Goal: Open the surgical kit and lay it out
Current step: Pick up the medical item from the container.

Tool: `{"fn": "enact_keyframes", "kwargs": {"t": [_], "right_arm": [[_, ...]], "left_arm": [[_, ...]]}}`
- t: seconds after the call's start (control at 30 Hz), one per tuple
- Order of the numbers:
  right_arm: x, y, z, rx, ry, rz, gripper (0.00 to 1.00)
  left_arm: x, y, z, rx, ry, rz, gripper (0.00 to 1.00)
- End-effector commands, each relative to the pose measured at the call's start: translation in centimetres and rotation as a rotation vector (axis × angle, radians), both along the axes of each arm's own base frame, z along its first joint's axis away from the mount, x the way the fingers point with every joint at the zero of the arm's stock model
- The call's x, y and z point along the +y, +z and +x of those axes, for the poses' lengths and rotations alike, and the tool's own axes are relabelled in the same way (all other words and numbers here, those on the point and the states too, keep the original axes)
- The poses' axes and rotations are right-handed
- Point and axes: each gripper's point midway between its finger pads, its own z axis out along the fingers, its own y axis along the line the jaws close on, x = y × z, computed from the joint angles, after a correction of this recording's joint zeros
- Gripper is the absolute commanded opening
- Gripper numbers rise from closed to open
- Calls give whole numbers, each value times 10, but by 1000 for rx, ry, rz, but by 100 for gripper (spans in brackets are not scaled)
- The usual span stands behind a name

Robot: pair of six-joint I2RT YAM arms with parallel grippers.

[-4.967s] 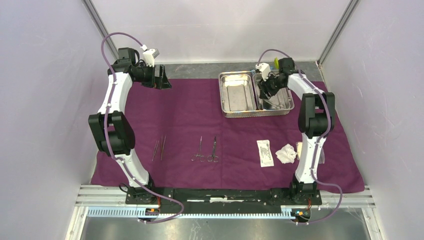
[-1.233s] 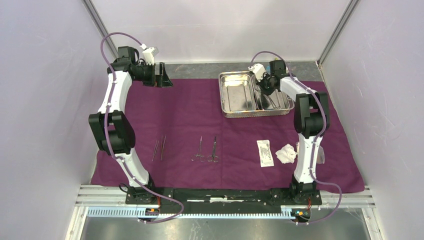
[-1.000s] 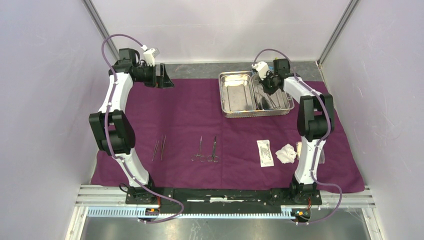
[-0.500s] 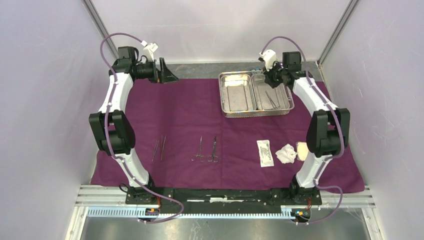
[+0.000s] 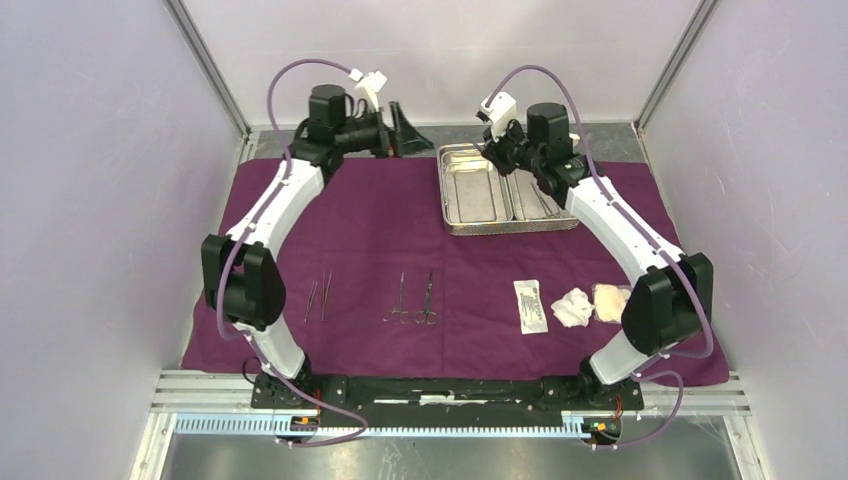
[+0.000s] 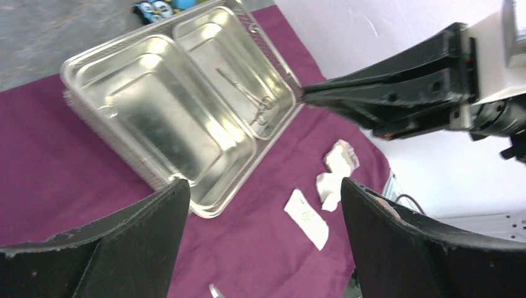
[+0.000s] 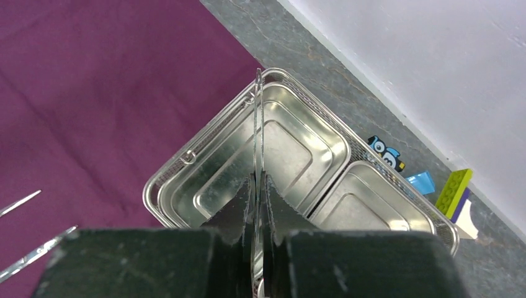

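Note:
The plum-purple cloth covers the table, with the two-compartment steel tray at its back right. My right gripper hovers over the tray's left compartment, shut on a slim steel instrument that juts forward past its fingertips. One more instrument lies in the tray's right compartment. My left gripper hangs open and empty just left of the tray's back corner. Tweezers, two scissor-handled instruments, a white packet and gauze pads lie in a row near the front.
Small blue and yellow-green blocks sit on the grey table behind the tray, by the back wall. The right arm's elbow stands over the cloth's right front, beside a second pad.
The right gripper rose out of the tray's right compartment with the instrument and swung left. The left arm swung right toward the tray. A pad by the right arm came into view.

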Motion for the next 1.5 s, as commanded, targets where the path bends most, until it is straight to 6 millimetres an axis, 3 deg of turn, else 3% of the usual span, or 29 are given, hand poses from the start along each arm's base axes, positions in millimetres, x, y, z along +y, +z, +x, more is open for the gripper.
{"fn": "enact_keyframes", "kwargs": {"t": [0.0,0.27,0.5,0.67,0.87,1.47], "right_arm": [[12,31,-5,-57,-50,78,0],[34,34,-24,-59,-37,109,0],[42,25,-30,-28,-29,130,0],[39,18,-32,-25,-44,126,0],[40,15,-33,-19,-40,129,0],[42,6,-34,-5,-37,121,0]], "left_arm": [[-27,48,4,-17,102,-100,95],[-68,17,1,153,89,-179,87],[-89,-6,2,229,67,-205,81],[-98,-16,0,264,70,-204,72],[-108,-21,-2,297,47,-232,54],[-118,-28,-2,329,13,-270,28]]}}
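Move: The right hand already holds the medical item. Its free end lies about 14 cm to the left hand's right, 3 cm ahead and 3 cm below. From the right hand, the left hand is some 18 cm to the left, 2 cm ahead and about level. The container's left compartment is 5 cm left, 4 cm back and 21 cm below the right hand; the remaining scissors are 9 cm right, 5 cm back and equally low. Whether the pads touch the medical item can't be made out, but the left fingers close from wide open to about a third around its free part, just beyond the right fingertips. The left hand reaches about 11 cm right, fast then easing, sinks some 4 cm and rolls about 25 degrees around its pointing direction. The right hand keeps its grip, brings the item about 4 cm left and 3 cm back, then holds it there. ##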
